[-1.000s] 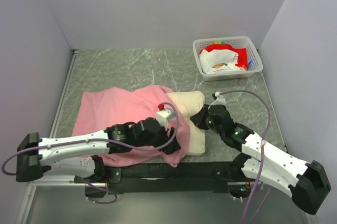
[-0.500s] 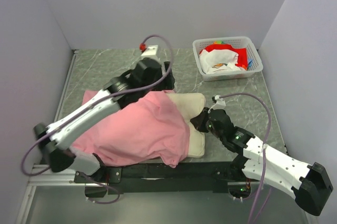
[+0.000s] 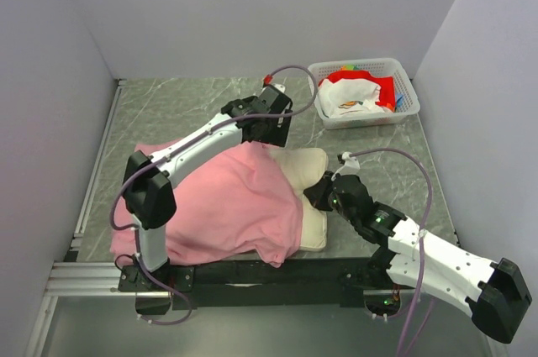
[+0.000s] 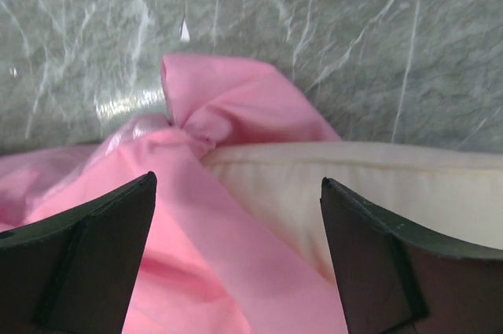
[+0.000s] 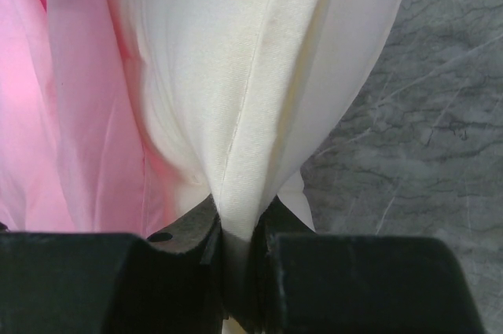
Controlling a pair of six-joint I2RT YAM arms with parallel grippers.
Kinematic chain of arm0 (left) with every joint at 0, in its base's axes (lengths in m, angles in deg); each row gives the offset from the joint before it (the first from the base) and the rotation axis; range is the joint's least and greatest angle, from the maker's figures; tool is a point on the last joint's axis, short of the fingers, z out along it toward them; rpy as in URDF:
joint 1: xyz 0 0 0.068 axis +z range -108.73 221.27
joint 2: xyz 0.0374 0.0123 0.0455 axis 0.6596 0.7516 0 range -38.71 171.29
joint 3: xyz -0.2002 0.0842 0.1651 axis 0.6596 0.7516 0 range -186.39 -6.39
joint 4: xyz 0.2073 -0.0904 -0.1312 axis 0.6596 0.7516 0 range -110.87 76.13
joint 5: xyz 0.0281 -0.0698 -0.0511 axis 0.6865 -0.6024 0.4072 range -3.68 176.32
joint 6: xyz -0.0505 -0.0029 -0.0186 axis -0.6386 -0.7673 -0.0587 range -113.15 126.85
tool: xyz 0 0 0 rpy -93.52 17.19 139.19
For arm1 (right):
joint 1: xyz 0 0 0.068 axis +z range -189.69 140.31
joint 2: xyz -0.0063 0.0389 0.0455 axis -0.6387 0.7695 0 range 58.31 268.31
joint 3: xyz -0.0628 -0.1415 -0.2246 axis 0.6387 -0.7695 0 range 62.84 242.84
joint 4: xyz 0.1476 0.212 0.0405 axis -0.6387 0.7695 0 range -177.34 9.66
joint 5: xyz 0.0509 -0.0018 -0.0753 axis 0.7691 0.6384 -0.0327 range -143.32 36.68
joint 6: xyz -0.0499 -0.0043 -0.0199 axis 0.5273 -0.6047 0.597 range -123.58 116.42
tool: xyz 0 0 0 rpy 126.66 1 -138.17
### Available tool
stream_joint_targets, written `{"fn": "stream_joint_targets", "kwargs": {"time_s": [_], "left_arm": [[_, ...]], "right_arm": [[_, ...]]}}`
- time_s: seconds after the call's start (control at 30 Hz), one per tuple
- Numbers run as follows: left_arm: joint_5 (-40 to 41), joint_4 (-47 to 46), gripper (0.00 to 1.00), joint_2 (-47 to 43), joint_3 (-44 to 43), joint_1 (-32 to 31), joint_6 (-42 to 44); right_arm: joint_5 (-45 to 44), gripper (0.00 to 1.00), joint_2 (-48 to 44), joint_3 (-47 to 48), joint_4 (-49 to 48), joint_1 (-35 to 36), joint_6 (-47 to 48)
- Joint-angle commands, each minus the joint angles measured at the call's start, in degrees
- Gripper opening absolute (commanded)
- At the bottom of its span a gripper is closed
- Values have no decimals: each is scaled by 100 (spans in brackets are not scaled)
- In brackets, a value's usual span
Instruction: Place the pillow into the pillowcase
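The pink pillowcase (image 3: 223,206) lies wrinkled across the table's left and middle, draped over the left part of the cream pillow (image 3: 304,170). My left gripper (image 3: 271,128) hovers open over the far edge, where a bunched pink corner (image 4: 236,106) meets the pillow's edge (image 4: 385,181). Nothing sits between the left gripper (image 4: 237,181) fingers. My right gripper (image 3: 319,193) is shut on the pillow's right edge. In the right wrist view the right gripper (image 5: 236,232) pinches a cream fold of the pillow (image 5: 259,75), with the pillowcase (image 5: 47,114) to the left.
A white basket (image 3: 402,80) holding red and white items stands at the back right corner. Grey walls close in the marbled table (image 3: 193,105) on three sides. A dark rail (image 3: 252,271) runs along the front edge.
My left arm rose from the pillowcase's near edge and swung to its far edge, its jaws opening wide. The pink fabric covers about as much of the pillow as before. The right gripper kept its hold.
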Motion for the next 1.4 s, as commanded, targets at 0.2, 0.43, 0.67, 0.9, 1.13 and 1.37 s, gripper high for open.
{"fn": "stream_joint_targets", "kwargs": {"time_s": [0.2, 0.43, 0.67, 0.9, 1.13, 1.37], "left_arm": [[168, 723, 79, 1259, -1351, 89, 517], [467, 845, 68, 1400, -937, 89, 552], [186, 960, 1, 1339, -1410, 81, 596], [-1475, 345, 1, 496, -2360, 37, 605], [-2204, -357, 1, -164, -2220, -297, 500], [-2882, -1158, 1, -885, -1895, -456, 104]], "right_arm": [[-392, 0, -122, -41, -459, 84, 30], [-330, 0, -131, -50, -459, 84, 31], [-330, 0, -105, 47, -397, 101, 92], [-242, 0, 53, 678, -222, 286, 250], [-146, 0, 510, 1303, -388, 514, 303], [84, 0, 1073, 1725, -809, 706, 487]]}}
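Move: The far rim of the pillowcase lies under the left hand, about 2 cm ahead, 1 cm to its left and some 7 cm below. The pillow's bare end is roughly 15 cm back from that hand, 6 cm to its right and 11 cm lower; the white basket stands about 10 cm ahead, 20 cm to its right and 12 cm below. For the right hand, already gripping the pillow's edge, that rim is about 15 cm ahead, 8 cm left and slightly lower. The pillowcase's far rim is pinched by the left hand, whose open fingers edge forward, sink about 6 cm and shut; they then rise some 22 cm, drawing to the right and a little back while the wrist swings to aim rightwards. The right hand keeps its grip on the pillow, holds still, then late on lifts it and shifts it left towards the pillowcase, about 5 cm each way. ##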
